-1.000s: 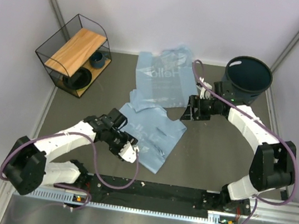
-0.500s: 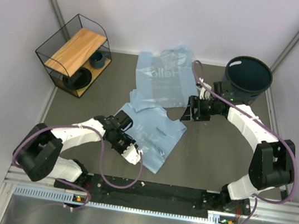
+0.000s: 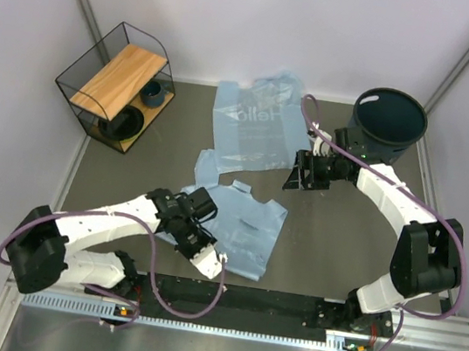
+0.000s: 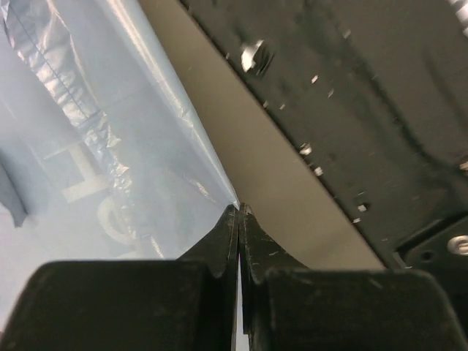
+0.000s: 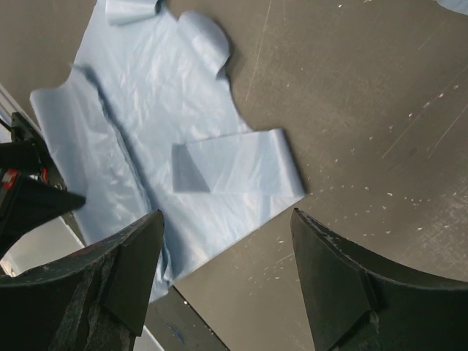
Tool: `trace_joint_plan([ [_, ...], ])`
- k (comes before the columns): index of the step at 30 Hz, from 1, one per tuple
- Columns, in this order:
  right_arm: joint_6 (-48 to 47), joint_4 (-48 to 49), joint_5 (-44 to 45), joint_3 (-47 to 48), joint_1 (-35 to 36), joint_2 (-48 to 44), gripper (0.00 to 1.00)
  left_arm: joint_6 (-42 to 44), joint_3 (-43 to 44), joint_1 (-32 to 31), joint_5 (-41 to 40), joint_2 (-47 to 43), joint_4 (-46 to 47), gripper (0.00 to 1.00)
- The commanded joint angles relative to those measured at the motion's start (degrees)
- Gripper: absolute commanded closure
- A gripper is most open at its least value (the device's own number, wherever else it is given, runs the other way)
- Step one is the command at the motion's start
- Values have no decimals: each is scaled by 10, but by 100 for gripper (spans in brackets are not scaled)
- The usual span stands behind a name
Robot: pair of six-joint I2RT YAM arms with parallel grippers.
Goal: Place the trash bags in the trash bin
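Note:
Two light-blue trash bags lie flat on the table: one at the back (image 3: 251,125), one nearer (image 3: 240,225). My left gripper (image 3: 212,265) is shut on the near bag's front corner; in the left wrist view the film (image 4: 110,146) runs right into the closed tips (image 4: 240,209). The dark trash bin (image 3: 390,121) stands upright at the back right. My right gripper (image 3: 292,177) hangs open between the bags and the bin with nothing in it. Its wrist view shows wide-apart fingertips (image 5: 227,227) above the near bag (image 5: 161,110) and bare table.
A black wire basket (image 3: 71,85) with a wooden shelf and dark cups stands at the back left. The black base rail (image 3: 242,300) runs along the near edge, just beyond the left gripper (image 4: 351,110). Walls close in left, right and behind.
The left gripper closed and moved towards the near edge. The near bag slid with it, away from the back bag. The right arm stayed still.

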Motion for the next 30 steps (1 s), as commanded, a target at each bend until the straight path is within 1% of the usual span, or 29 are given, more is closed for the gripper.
trace_joint_plan([
  [1,-8,4,-8,22,4,-2,29,-106,55,-25,69,-3,-87,100],
  [2,-8,3,-8,22,4,-1,29,-150,84,-25,54,20,-89,100],
  [3,-8,4,-8,22,4,1,29,-157,98,-22,41,35,-92,100],
  [4,-8,4,-8,22,5,2,29,-158,118,-17,32,53,-98,100],
  [5,-8,4,-9,22,4,2,29,-154,153,1,27,89,-107,100],
  [7,-8,4,-9,23,4,5,28,-156,195,22,30,123,-113,100],
  [8,-9,4,-9,23,4,5,28,-146,213,42,34,153,-116,100],
  [9,-9,3,-8,23,4,5,29,-143,248,48,31,167,-112,100],
  [12,-10,0,-7,22,4,5,29,-135,265,56,-13,198,-74,100],
  [13,-10,0,-7,22,4,5,28,-143,262,56,-29,202,-29,98],
  [14,-11,-1,-6,23,4,5,28,-153,260,59,-44,210,-8,97],
  [15,-12,-3,-5,23,4,5,28,-164,257,63,-70,213,11,89],
  [16,-14,-7,-4,24,3,4,28,-181,239,65,-89,209,61,75],
  [17,-17,-8,-3,24,3,4,28,-194,230,70,-99,201,72,70],
  [18,-19,-12,-3,23,2,3,28,-192,217,72,-90,189,76,65],
  [19,-20,-12,-3,21,3,3,28,-192,183,75,-74,149,80,60],
  [20,-23,-13,-3,19,3,2,28,-191,158,74,-57,125,90,34],
  [21,-25,-13,-3,18,3,2,28,-190,133,70,-41,101,101,28],
  [22,-25,-14,-5,16,3,3,28,-193,109,62,-40,54,116,24],
  [23,-25,-13,-6,15,4,3,28,-198,60,49,-40,31,147,24],
  [25,-26,-13,-8,15,3,5,28,-199,19,43,-30,-22,176,23],
  [26,-26,-13,-10,15,3,7,28,-199,-16,42,-26,-33,198,21],
  [28,-26,-13,-13,15,3,10,28,-195,-39,35,-36,-48,230,21],
  [30,-24,-13,-17,17,3,13,28,-220,-50,32,-66,-44,258,21],
])
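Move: The left hand already pinches the near edge of the closer trash bag. The bag's middle, over which that edge is taken, lies about 9 cm ahead, 6 cm right and 4 cm below. At the same height are the bag's two handle flaps, one 18 cm ahead and 3 cm left, the other 9 cm ahead and 15 cm right. The second bag is some 32 cm ahead and 8 cm right. From the right hand, the first bag's middle is roughly 10 cm back, 14 cm left and 11 cm below. After a short tug back and up, the left hand sweeps forward about 13 cm and somewhat right, low over the bag, carrying the pinched edge towards its middle while turning some 20 degrees counter-clockwise. Dipping slightly near the far end, it opens wide to let go of the plastic, then draws back about 6 cm with the fingers spread. ##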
